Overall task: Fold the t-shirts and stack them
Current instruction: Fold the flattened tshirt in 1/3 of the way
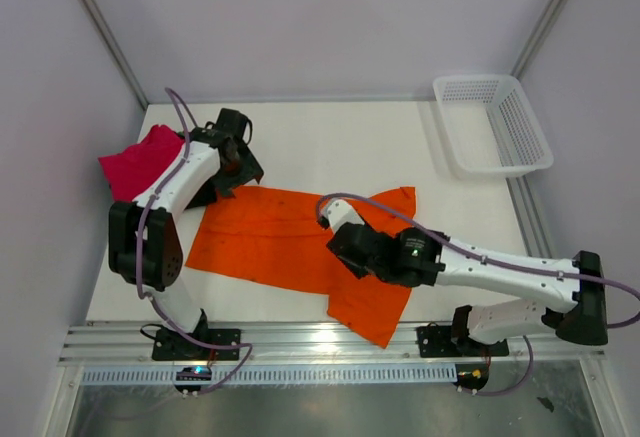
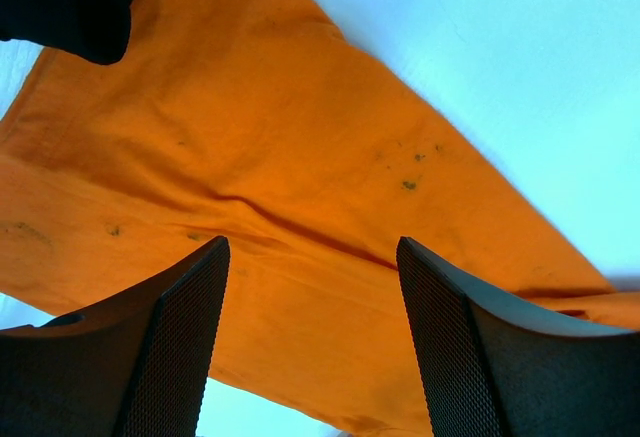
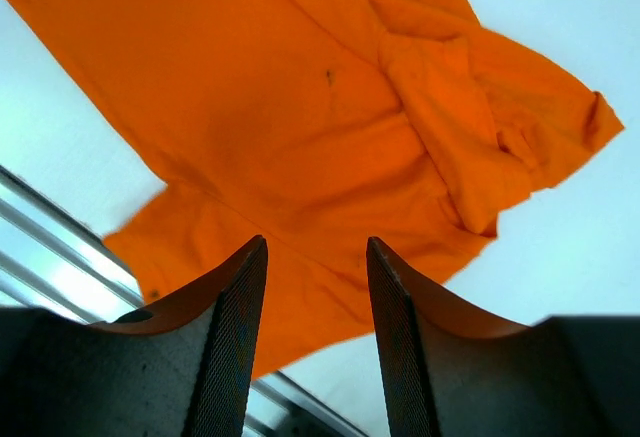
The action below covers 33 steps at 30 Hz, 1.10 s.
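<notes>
The orange t-shirt [image 1: 265,237] lies spread flat across the middle of the table, with one sleeve bunched up [image 3: 450,147]. A crumpled pink t-shirt [image 1: 140,162] sits at the far left edge, beside my left arm. My left gripper [image 1: 240,172] hovers open over the orange shirt's far left corner, with only cloth [image 2: 250,127] below its jaws [image 2: 310,247]. My right gripper [image 1: 345,247] hangs open above the shirt's near right part [image 3: 260,87], nothing between its fingers [image 3: 316,242]. A dark shape [image 2: 70,2] fills the left wrist view's top corner; I cannot tell whether it is the black t-shirt.
A white mesh basket [image 1: 525,127] stands at the back right corner. A metal rail [image 1: 320,342] runs along the table's near edge, partly under the orange shirt. Walls close in on both sides.
</notes>
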Motion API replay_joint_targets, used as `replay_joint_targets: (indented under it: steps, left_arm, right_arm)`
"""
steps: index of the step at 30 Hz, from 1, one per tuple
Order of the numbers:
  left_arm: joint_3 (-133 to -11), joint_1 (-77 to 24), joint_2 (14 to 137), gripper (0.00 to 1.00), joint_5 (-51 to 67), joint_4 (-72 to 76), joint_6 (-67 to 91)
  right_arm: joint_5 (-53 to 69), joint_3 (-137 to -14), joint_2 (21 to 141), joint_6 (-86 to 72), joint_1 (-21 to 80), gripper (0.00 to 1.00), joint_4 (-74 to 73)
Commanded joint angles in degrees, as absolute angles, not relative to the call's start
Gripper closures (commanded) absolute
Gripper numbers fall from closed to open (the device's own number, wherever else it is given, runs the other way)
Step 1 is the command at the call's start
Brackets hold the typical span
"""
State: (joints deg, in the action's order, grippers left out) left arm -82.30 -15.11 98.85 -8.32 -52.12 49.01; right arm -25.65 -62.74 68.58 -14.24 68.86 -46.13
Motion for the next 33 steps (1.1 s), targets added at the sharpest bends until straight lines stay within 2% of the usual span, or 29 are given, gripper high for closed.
replay_joint_targets:
  steps: [1,11,17,27,33]
  left_arm:
    - [-84.11,-14.85,96.68,0.29,-10.55,-52.29,48.16]
    - [-84.9,-14.85,97.91,0.29,-9.32,-51.94,48.08]
    - [-85.69,-14.85,98.7,0.29,-8.61,-51.94,47.64]
    - [-84.64,-14.85,98.53,0.29,-8.08,-51.94,47.2]
    - [-84.2,-14.85,98.26,0.29,-7.82,-52.29,46.41]
  right_arm:
    - [-36.38,-63.63,72.15,-9.14,74.42,0.51,-53.69]
    - [-39.11,-72.5,90.43,-21.52,90.52,0.51,-66.53]
    - [-39.82,-76.11,97.12,-25.13,91.49,0.51,-72.07]
    - [-27.08,-82.17,104.41,-35.15,92.2,0.51,-74.88]
    - [-25.23,-83.32,107.22,-42.09,92.46,0.51,-78.66]
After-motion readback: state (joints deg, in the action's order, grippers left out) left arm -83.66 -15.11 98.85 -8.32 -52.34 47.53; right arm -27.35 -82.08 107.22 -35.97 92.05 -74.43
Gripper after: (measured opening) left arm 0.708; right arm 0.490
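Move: The loose sleeve end of the orange t-shirt, hanging over the table's near edge, lies about 9 cm back from the right hand, almost straight behind it and some 17 cm below. At the same level, the shirt's bunched fold is roughly 17 cm ahead and 7 cm to the right, and its far right corner about 23 cm ahead and 11 cm right. From the left hand, the sleeve end is about 28 cm back, 25 cm right and 11 cm below. The t-shirt's near sleeve is approached by the right hand, which draws back and down over it towards its open end, some 11 cm back and nearly 10 cm lower, quickly at first, easing midway, then on again more slowly. Meanwhile the wrist rolls about 35 degrees, left side dropping, so the fingers swing from leftward to steeper down; they stay half open and touch nothing yet. ##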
